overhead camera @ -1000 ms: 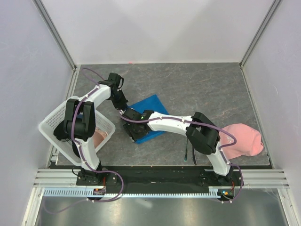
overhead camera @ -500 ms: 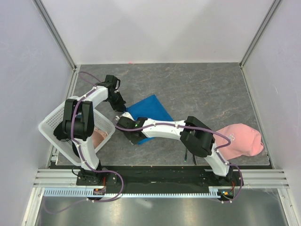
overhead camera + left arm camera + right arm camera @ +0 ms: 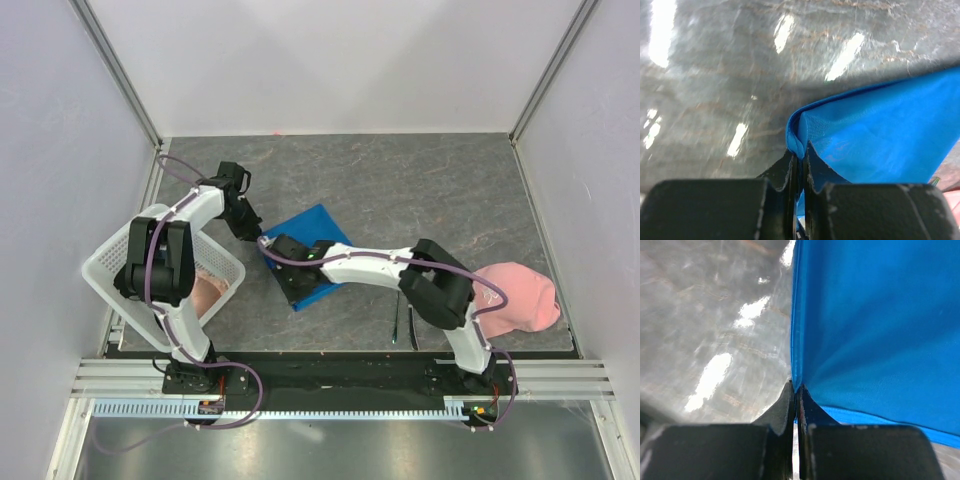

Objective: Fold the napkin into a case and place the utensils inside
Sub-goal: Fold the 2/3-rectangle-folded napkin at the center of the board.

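The bright blue napkin (image 3: 320,224) lies partly folded on the grey table, left of centre. My left gripper (image 3: 257,236) is shut on a pinched fold at its left corner; the left wrist view shows the blue napkin (image 3: 880,135) bunched between the left gripper (image 3: 800,152) tips. Right beside it, my right gripper (image 3: 273,251) is shut on the napkin's edge, and in the right wrist view the right gripper (image 3: 796,389) clamps the hem of the napkin (image 3: 875,330). The utensils (image 3: 411,327) lie near the front edge, partly under the right arm.
A white basket (image 3: 105,262) stands at the left edge with something pinkish inside. A pale pink cloth (image 3: 518,296) lies at the front right. Metal frame posts and white walls close in the table on three sides.
My right gripper has shut on the napkin's edge after standing open over it. The right arm swung slightly back, and the left gripper drew a little to the left.
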Available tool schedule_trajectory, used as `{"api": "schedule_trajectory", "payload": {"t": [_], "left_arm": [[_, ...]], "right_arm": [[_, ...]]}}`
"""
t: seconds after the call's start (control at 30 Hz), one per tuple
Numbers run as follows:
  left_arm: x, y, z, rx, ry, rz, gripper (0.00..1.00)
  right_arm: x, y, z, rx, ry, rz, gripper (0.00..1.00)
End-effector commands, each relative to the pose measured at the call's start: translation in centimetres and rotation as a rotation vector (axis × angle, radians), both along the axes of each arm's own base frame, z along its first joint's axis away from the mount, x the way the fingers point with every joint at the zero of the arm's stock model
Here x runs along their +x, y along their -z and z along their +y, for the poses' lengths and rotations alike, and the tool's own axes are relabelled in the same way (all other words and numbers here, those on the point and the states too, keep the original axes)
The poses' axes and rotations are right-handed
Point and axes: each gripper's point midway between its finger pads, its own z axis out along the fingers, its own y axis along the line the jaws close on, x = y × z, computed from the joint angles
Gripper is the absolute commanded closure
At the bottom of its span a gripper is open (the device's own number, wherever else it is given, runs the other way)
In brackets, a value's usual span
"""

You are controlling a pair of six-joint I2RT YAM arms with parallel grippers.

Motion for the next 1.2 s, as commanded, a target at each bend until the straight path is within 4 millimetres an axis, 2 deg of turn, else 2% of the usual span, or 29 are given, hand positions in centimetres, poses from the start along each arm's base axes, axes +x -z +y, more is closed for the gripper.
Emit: {"api": "schedule_trajectory", "payload": {"t": [0.0,0.03,0.07,0.1,0.13,0.17,0.2,0.23,0.27,0.3,0.33,0.37,0.4,0.43,0.47,0.5,0.6,0.73,0.83,0.93,1.03,1.07,1.13,1.17], "left_arm": [[0.9,-3.5,1.8,0.103,-0.108,-0.090,0.98],[0.9,-3.6,2.4,0.135,-0.156,-0.087,0.98],[1.0,-3.8,2.4,0.146,-0.177,-0.085,0.98],[0.7,-3.7,2.5,0.161,-0.198,-0.072,0.98],[0.5,-3.7,2.9,0.193,-0.239,-0.056,0.98],[0.7,-3.7,2.5,0.214,-0.240,-0.052,0.98],[0.8,-3.7,2.5,0.237,-0.266,-0.044,0.98],[0.1,-3.5,3.0,0.300,-0.269,-0.004,0.98],[0.9,-3.7,2.1,0.324,-0.259,-0.006,0.98],[1.2,-3.7,2.0,0.355,-0.276,-0.003,0.98],[1.3,-4.0,2.6,0.427,-0.288,-0.008,0.98],[1.5,-4.9,1.9,0.454,-0.279,-0.012,0.98],[1.7,-3.9,1.8,0.484,-0.291,0.015,0.98],[2.3,-4.3,1.6,0.490,-0.305,0.006,0.98],[2.1,-3.9,1.4,0.501,-0.305,0.030,0.98],[2.2,-3.0,1.1,0.509,-0.311,0.045,0.98],[2.8,-2.7,-0.1,0.530,-0.304,0.032,0.98],[3.7,-2.4,-1.8,0.576,-0.276,0.005,0.98],[3.4,-2.2,-2.6,0.592,-0.276,0.013,0.98],[3.3,-2.0,-3.3,0.595,-0.267,0.010,0.98],[2.9,-1.5,-3.8,0.606,-0.267,0.021,0.98],[2.9,-1.1,-4.0,0.610,-0.268,0.027,0.98],[2.6,-1.1,-4.4,0.612,-0.264,0.034,0.98],[2.6,-1.0,-4.7,0.611,-0.263,0.035,0.98]], "right_arm": [[-2.8,-5.1,0.8,0.327,-0.022,0.257,1.00],[-2.6,-6.0,1.4,0.391,-0.033,0.260,1.00],[-3.6,-6.8,1.7,0.444,-0.073,0.321,1.00],[-4.1,-6.7,1.2,0.468,-0.056,0.368,1.00],[-4.0,-7.4,1.8,0.532,-0.071,0.375,1.00],[-4.9,-7.9,1.8,0.576,-0.098,0.431,1.00],[-5.1,-7.4,1.1,0.591,-0.082,0.465,1.00],[-4.9,-8.1,1.4,0.638,-0.079,0.476,1.00],[-5.3,-8.7,1.4,0.675,-0.098,0.513,1.00],[-5.2,-8.4,0.7,0.693,-0.080,0.540,1.00],[-4.9,-9.2,1.0,0.742,-0.069,0.551,1.00],[-4.9,-9.4,0.8,0.757,-0.063,0.570,1.00],[-4.9,-8.8,-0.1,0.766,-0.051,0.610,1.00],[-4.4,-9.0,-0.2,0.795,-0.042,0.612,1.00],[-4.3,-8.6,-0.6,0.797,-0.016,0.638,1.00],[-4.1,-7.4,-1.6,0.787,0.010,0.666,1.00],[-3.2,-6.0,-3.1,0.780,0.052,0.679,1.00],[-3.1,-3.9,-4.9,0.705,0.061,0.673,1.00],[-2.8,-2.7,-6.0,0.639,0.063,0.644,1.00],[-2.7,-2.6,-6.6,0.589,0.037,0.616,0.91],[-1.6,-2.3,-7.1,0.525,0.051,0.572,0.74],[-0.6,-2.4,-7.2,0.503,0.069,0.519,0.69],[-0.1,-2.5,-7.8,0.460,0.066,0.475,0.59],[0.9,-3.0,-7.7,0.451,0.069,0.417,0.55]]}}
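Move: Ahead of the right hand, which already pinches the napkin's near-left corner, the napkin's middle lies about 9 cm out and 4 cm to the right; the fork is roughly 22 cm to that hand's right and the knife 26 cm, both about level with it. The left hand still holds the far-left corner, with the napkin's middle about 5 cm back and 10 cm right of it, and the white basket some 21 cm left and 8 cm back of it. Lifting the napkin's two left corners together, the right hand rises about 5 cm and the left about 3 cm, each then swinging right over the napkin and sinking again to end some 5 to 7 cm right of its start. Both wrists tilt 30 degrees or more, fingertips swinging left, the right hand's also back towards the base; the left keeps its pinch while the right fingers part and release their corner as they come down. ##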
